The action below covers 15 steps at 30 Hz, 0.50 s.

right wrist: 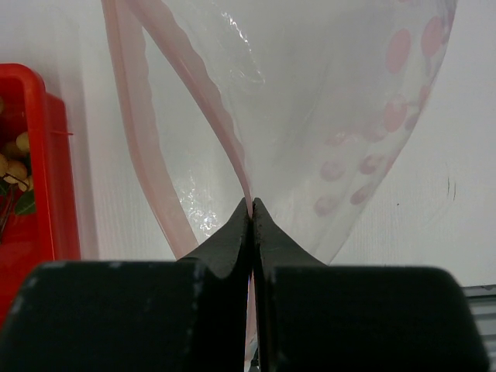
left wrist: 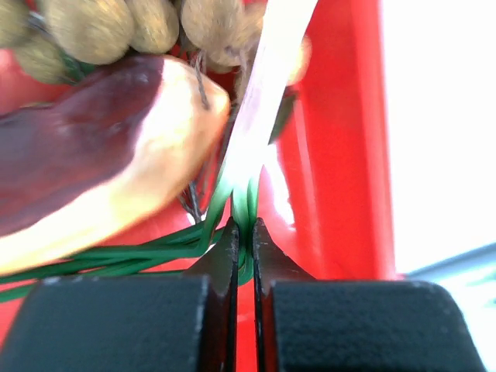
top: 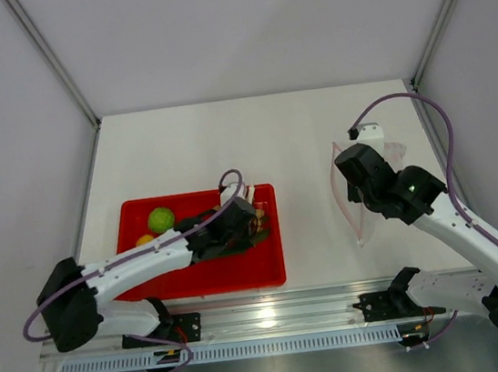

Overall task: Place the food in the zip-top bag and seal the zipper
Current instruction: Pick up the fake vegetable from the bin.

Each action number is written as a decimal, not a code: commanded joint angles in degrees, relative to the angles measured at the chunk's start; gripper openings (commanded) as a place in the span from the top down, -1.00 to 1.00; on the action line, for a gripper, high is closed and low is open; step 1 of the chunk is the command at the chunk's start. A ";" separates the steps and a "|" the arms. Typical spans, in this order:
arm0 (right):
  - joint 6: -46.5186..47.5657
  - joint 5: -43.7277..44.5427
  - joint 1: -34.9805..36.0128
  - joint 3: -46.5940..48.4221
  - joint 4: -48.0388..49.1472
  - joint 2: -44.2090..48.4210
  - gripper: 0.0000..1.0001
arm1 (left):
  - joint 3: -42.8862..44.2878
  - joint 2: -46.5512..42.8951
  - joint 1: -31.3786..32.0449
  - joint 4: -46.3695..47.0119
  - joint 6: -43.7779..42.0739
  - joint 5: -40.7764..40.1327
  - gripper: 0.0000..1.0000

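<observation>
In the red tray (top: pixel 207 288), my left gripper (left wrist: pixel 245 226) is shut on the green stalks (left wrist: pixel 246 203), close to the tray's right wall. Beside the stalks lie the brown-red meat slab (left wrist: pixel 85 155) and a cluster of small tan balls (left wrist: pixel 93 27). A green ball (top: pixel 161 220) and a yellow-orange ball (top: pixel 145 241) sit at the tray's left. To the right, my right gripper (right wrist: pixel 252 203) is shut on one pinkish zipper strip (right wrist: pixel 217 108) of the clear zip-top bag (right wrist: pixel 310 93). The bag's mouth gapes, with the other strip (right wrist: pixel 143 116) apart from it.
The left arm (top: pixel 140 266) reaches across the tray's front. The bag (top: pixel 353 209) hangs at the right gripper (top: pixel 359 185) over the white table, a hand's width right of the tray. Grey walls (top: pixel 22 133) close the table on both sides.
</observation>
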<state>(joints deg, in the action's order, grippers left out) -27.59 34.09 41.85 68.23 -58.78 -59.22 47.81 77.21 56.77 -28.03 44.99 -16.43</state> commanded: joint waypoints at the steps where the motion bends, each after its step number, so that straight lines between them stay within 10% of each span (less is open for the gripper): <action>1: -0.53 0.81 0.17 -0.29 0.95 1.04 1.00 | 2.81 -7.68 0.18 -2.81 -0.61 -2.03 0.99; 15: -0.71 -0.86 0.25 -0.29 1.48 1.56 1.00 | -11.40 -37.73 0.18 14.03 -1.57 14.30 0.99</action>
<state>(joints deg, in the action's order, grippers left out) -27.62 33.30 41.85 68.20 -58.39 -59.02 40.88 45.06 56.77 -23.68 44.84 -9.61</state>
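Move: The fake vegetable, a spring onion, is already pinched in my left hand. The bag's mouth lies about 21 cm to its right, 9 cm farther out and some 10 cm higher. About 6 cm below this hand, the potatoes are 6 cm ahead and 3 cm left, with the meat slab some 12 cm left and 1 cm ahead. From my right hand, which holds the bag's rim, the mouth is roughly 4 cm ahead, 2 cm left and 5 cm lower. I raise my left hand steeply out of the red tray, about 12 cm up, drawing it back some 3 cm towards my base late in the lift. My shut fingers keep their pinch on the spring onion where white stalk meets green leaves, while my wrist rolls some 30 degrees, swinging the fingertips up and out to the right. My right hand stays put, still pinching the bag's rim. ##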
